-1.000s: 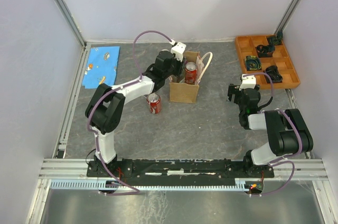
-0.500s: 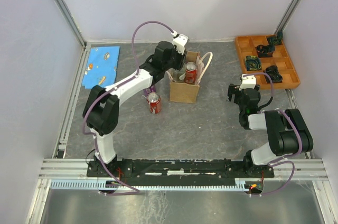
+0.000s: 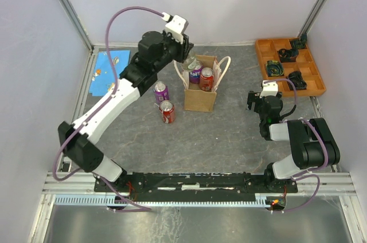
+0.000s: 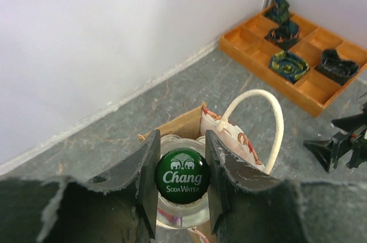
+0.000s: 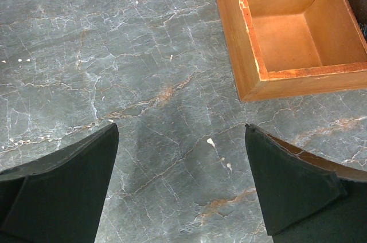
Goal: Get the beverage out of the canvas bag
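Observation:
The tan canvas bag stands upright mid-table, one cream handle arching at its right. My left gripper is shut on the green "Chang Soda Water" cap of a clear glass bottle, held high over the bag's back-left corner. Whether the bottle's base stands above the rim is hidden. A purple can and a red can stand inside the bag. In the left wrist view the bag's brown rim lies just beyond the cap. My right gripper is open over bare table.
A purple can and a red can stand on the table left of the bag. An orange compartment tray holding dark items sits at the back right, its corner near my right gripper. A blue cloth lies back left.
My left arm has risen and swung back-left, drawing the bottle up out of the bag. The purple cans in the bag and on the table came into view. The right arm stayed still.

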You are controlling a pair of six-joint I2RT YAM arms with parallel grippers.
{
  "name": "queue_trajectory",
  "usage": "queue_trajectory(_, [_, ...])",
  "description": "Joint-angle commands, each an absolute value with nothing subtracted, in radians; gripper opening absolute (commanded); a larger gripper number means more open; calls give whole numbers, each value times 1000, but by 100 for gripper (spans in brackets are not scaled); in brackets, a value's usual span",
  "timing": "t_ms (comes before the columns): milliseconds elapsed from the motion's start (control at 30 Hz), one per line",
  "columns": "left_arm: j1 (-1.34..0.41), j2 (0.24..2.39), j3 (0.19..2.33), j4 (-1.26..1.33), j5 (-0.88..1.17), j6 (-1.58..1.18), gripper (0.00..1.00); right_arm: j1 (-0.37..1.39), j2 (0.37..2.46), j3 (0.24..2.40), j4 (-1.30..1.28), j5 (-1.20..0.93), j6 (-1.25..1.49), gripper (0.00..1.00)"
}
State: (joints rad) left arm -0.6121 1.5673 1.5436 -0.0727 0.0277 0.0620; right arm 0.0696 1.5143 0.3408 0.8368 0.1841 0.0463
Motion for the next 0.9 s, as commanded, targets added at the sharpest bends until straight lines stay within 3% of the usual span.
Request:
queue_trajectory(0, [-612,1396,1620,4,-45,136,3,66,1515,370,861,179,34,99])
queue_trajectory(200, [-612,1270,1593,-133,-236,195,3,66,1515,369,861,179,34,99])
queue_trajectory(433, [-586,1125,1386,-168,-427,178,3,66,1515,370,861,179,33,99])
queue_trajectory(700, [-370,978,1062,-94,-296,3,3,66,1515,370,861,179,34,99])
queue_trajectory(867, [-340,963,873,47,-226,-13,3,65,1516,370,861,179,34,99])
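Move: My left hand already holds the soda water bottle by its cap, clear of the bag. The open table it heads for lies about 25 cm to its left, 6 cm back and nearly 40 cm down. The standing purple can is some 9 cm left, level with it; the red can is 7 cm left, 9 cm back. The canvas bag stands 7 cm right, 2 cm ahead. From my right hand, that open spot is about 61 cm left and 3 cm back. I swing the bottle in my left hand away from the bag, some 23 cm to the left and about 7 cm back, arching 6 or 7 cm higher first to pass over the two standing cans, then dropping quickly towards the bare table beyond them. My wrist swings about 35 degrees counter-clockwise, and my fingers keep their hold on the cap. ##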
